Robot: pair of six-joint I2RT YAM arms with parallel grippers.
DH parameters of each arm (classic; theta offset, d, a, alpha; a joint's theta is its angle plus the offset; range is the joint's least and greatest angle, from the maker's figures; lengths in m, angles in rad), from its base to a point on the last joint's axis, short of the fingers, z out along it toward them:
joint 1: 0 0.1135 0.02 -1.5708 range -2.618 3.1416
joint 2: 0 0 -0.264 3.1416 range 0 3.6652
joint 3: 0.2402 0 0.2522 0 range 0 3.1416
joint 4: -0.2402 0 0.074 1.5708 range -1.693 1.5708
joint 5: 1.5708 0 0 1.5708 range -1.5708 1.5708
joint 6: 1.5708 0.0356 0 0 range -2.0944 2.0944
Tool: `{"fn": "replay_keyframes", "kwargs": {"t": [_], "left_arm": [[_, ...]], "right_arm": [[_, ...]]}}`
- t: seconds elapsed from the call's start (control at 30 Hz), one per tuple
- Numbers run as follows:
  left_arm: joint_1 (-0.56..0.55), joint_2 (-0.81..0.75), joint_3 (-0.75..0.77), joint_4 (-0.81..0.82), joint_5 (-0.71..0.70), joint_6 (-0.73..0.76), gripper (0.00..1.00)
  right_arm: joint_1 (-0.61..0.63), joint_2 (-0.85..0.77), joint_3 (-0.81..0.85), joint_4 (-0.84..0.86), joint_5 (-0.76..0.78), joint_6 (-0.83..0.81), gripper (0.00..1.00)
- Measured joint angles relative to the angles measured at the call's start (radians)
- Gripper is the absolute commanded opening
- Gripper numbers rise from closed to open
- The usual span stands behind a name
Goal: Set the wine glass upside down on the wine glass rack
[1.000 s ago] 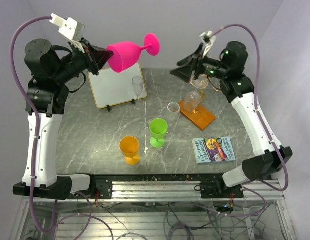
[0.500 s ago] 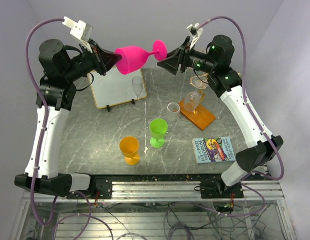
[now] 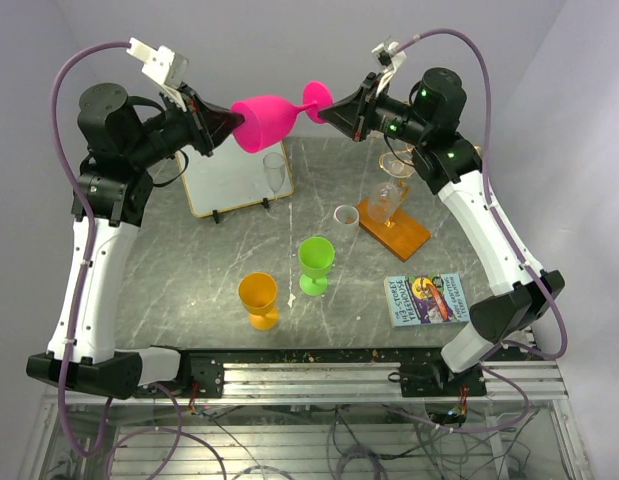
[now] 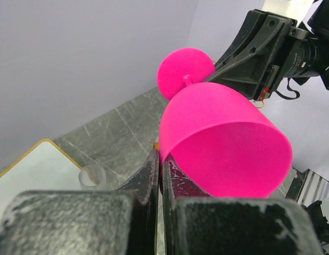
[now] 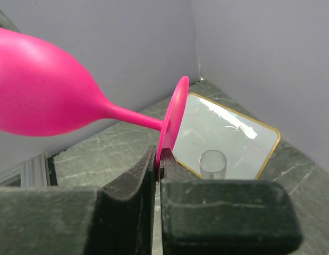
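The pink wine glass [image 3: 264, 120] lies on its side high above the back of the table, held between both arms. My left gripper [image 3: 221, 125] is shut on the bowl's rim [image 4: 163, 146], one finger inside and one outside. My right gripper [image 3: 329, 108] is shut on the edge of the glass's round foot [image 5: 172, 114]; its fingertips pinch the disc from both sides. The wine glass rack [image 3: 396, 168], gold wire on an orange base [image 3: 399, 232], stands below the right arm with a clear glass [image 3: 385, 200] on it.
A white board [image 3: 229, 178] on a stand is at the back left, a clear flute [image 3: 276, 172] beside it. A small clear tumbler [image 3: 346, 215], a green goblet [image 3: 315, 264] and an orange goblet [image 3: 259, 299] stand mid-table. A book [image 3: 427, 298] lies front right.
The right arm swung left from the rack up to the glass and its jaws closed on the foot. The left arm carried the glass slightly right and down.
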Motion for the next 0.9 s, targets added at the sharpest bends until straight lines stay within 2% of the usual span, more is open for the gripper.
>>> {"fn": "replay_keyframes", "kwargs": {"t": [0.1, 0.3, 0.53, 0.7, 0.9], "left_arm": [[-0.001, -0.005, -0.011, 0.001, 0.000, 0.001, 0.14], [-0.004, -0.027, -0.037, -0.005, -0.002, 0.013, 0.54], [-0.003, -0.080, -0.043, -0.042, -0.051, 0.062, 0.82], [0.008, -0.146, -0.066, -0.093, -0.143, 0.131, 0.90], [0.020, -0.229, -0.110, -0.152, -0.241, 0.234, 0.92]], "right_arm": [[0.001, 0.000, 0.000, -0.007, 0.023, -0.004, 0.00], [0.003, -0.001, 0.000, -0.025, 0.076, -0.037, 0.00], [-0.026, -0.026, -0.011, -0.069, 0.148, -0.109, 0.00], [-0.088, -0.064, -0.021, -0.097, 0.228, -0.203, 0.00], [-0.118, -0.072, 0.024, -0.164, 0.441, -0.374, 0.00]]}}
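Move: The pink wine glass lies level on its side between the hands. Its rim is pinched by the left hand and its foot by the right; its middle is about 8 cm to the right hand's left. From the right hand, the rack's hooked top is roughly 22 cm right, 6 cm ahead and 14 cm below. The clear glass hanging on it is about 17 cm right, 1 cm ahead and 22 cm down. From the left hand, the hooked top is some 38 cm right, 11 cm ahead and 17 cm lower. Rightward and somewhat forward, slowly at first and then faster, the right hand carries the pink glass about 14 cm towards the rack, keeping its pinch on the foot and swinging some 30 degrees clockwise. The left fingers open wide, letting go of the rim, and that hand backs off left and back about 7 cm, turning counter-clockwise. ##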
